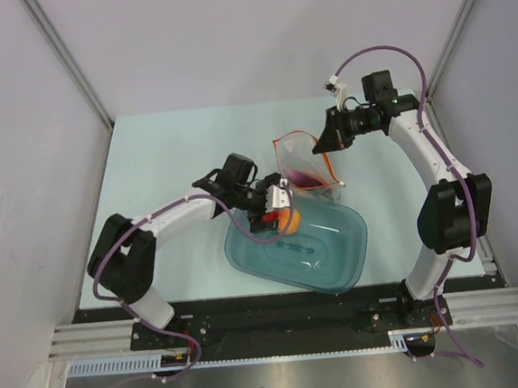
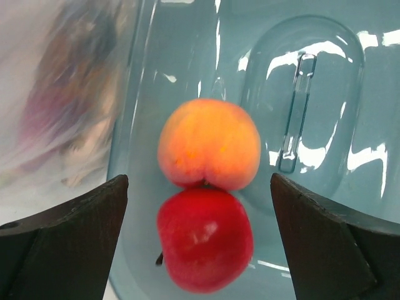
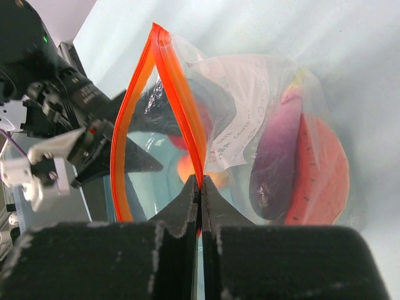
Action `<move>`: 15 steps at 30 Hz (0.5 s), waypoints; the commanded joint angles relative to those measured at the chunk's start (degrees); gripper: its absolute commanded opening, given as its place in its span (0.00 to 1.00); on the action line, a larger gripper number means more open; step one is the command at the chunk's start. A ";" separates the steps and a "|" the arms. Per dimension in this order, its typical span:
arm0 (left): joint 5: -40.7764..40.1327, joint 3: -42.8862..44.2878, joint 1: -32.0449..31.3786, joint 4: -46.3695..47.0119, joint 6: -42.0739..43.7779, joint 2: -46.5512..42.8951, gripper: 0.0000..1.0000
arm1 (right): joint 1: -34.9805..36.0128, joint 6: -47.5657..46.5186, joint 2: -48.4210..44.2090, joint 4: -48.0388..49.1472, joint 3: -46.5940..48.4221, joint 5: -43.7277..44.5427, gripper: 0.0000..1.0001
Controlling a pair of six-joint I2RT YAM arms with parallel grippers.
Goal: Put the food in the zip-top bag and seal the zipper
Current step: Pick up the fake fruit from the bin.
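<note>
My left gripper [image 1: 274,213] hangs open over the far left corner of the teal tub [image 1: 337,260]. Between its spread fingers [image 2: 75,237] lie a red apple [image 2: 205,244] and, just beyond it, an orange round fruit [image 2: 209,144], both resting on the tub floor [image 2: 325,94] and touching each other. My right gripper [image 3: 201,184] is shut on the zipper [image 3: 134,94], holding the zip-top bag [image 1: 304,167] up with its mouth gaping toward the tub. Inside the bag sit a purple eggplant [image 3: 278,162] and a red-orange wedge slice [image 3: 322,175].
The tub has a raised oval with a handle-like ridge [image 2: 297,112] in its floor. The bag stands just beyond the tub's far rim [image 1: 314,198], close to my left wrist. Grey walls close in the pale table [image 1: 165,157] on three sides.
</note>
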 commanded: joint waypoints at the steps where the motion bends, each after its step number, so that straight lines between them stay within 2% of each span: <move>1: -0.44 0.06 -2.92 3.42 -0.43 2.37 0.99 | 0.50 1.11 0.13 0.33 1.44 0.84 0.00; 12: -3.70 1.64 -4.95 1.84 3.44 10.19 0.98 | 1.99 0.05 -0.57 0.42 0.83 2.69 0.00; 15: -4.23 2.60 -5.39 1.75 3.27 9.85 0.89 | 1.99 -0.56 -0.66 0.16 0.48 2.95 0.00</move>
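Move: The peach lies roughly 4 cm to the left hand's right, 1 cm back and 6 cm below its open fingers. The apple is about 4 cm to that hand's left, equally low and 1 cm back; the filled bag is some 10 cm ahead and 8 cm to its right, 5 cm below. From the right hand, the peach is around 11 cm back, 12 cm left and 19 cm below. The left hand, still wide open, sinks about 6 cm and eases right and back, fingertips coming to the peach. ##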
